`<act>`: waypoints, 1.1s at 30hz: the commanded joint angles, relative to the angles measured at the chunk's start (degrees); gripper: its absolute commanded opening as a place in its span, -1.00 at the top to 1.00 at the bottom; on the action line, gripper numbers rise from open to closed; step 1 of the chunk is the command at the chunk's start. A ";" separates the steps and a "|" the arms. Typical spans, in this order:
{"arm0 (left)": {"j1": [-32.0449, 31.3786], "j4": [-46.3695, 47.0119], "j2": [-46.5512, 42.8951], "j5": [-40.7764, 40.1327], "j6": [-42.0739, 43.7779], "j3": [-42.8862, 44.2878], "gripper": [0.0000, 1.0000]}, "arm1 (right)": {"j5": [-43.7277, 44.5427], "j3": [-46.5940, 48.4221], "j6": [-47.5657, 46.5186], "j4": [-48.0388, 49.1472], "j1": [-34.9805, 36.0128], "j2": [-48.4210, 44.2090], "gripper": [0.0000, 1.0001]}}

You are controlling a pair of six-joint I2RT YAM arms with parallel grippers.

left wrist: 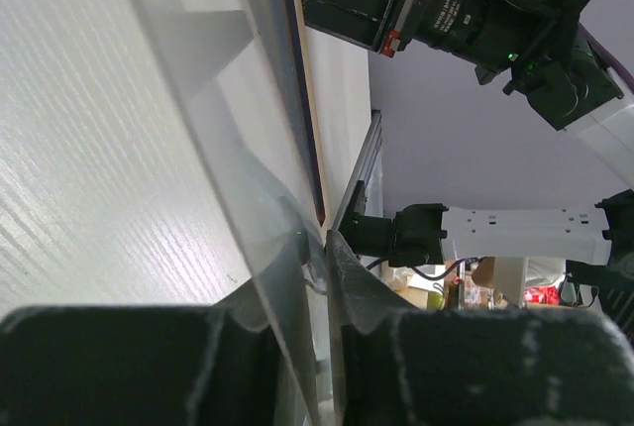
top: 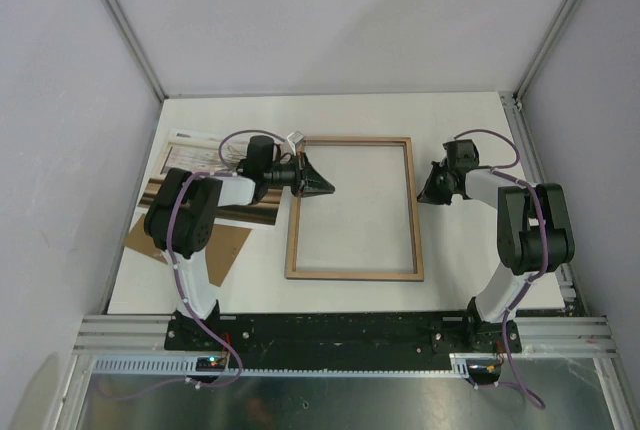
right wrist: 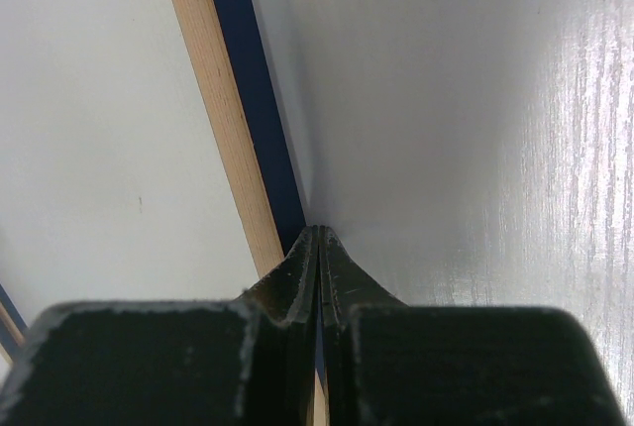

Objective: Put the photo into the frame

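The frame (top: 352,272) lies wood back up in the middle of the table. My left gripper (top: 322,187) is at its left rail. In the left wrist view its jaws (left wrist: 322,243) are closed on a thin clear pane (left wrist: 248,149) that rises beside the frame's rail (left wrist: 309,99). My right gripper (top: 428,193) is just outside the right rail. Its jaws (right wrist: 319,231) are shut with nothing between them, the tips against the navy edge of the rail (right wrist: 223,119). The photo (top: 192,153) lies picture up at the far left, partly under my left arm.
A brown cardboard backing board (top: 215,248) lies at the left front, partly under the photo and the left arm. Grey walls with metal posts close in the table on three sides. My right arm's gripper shows in the left wrist view (left wrist: 357,5).
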 commanded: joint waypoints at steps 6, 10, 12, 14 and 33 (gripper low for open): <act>-0.59 -8.24 1.56 -2.35 6.61 6.09 0.49 | -2.94 0.62 -0.15 -1.18 1.29 -0.07 0.97; -0.60 -12.22 1.63 -3.48 9.01 7.65 0.38 | -2.99 0.67 -0.15 -1.24 1.38 -0.19 0.97; -0.59 -14.40 1.47 -4.16 10.74 8.38 0.31 | -2.95 0.61 -0.15 -1.24 1.39 -0.23 0.97; -0.59 -16.97 1.21 -5.08 12.38 9.40 0.25 | -3.01 0.61 -0.15 -1.26 1.38 -0.32 0.97; -0.11 -21.62 0.23 -7.34 16.01 11.04 -0.31 | -2.85 0.66 -0.35 -1.58 1.45 -0.75 0.97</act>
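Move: The left hand has a clear sheet's left edge between its barely parted fingers, roughly 10 cm above the table inside the wooden frame. The frame's left rail is about 8 cm to its left, straight abeam, and 9 cm lower. The frame's right rail is about 20 cm to its right, and the photo's middle is some 25 cm left and 9 cm ahead. The right hand has the right rail about 1 cm to its left, level with its tips; the rail's middle is about 1 cm back. Letting go of the clear sheet's edge, the left hand spreads its fingers to nearly two thirds open. Meanwhile it sinks about 2.5 cm towards the frame and eases some 2 cm forward, its right-pointing fingers tipping down about 10 degrees. The right hand keeps its shut fingertips braced against the outside of the frame's right rail. ##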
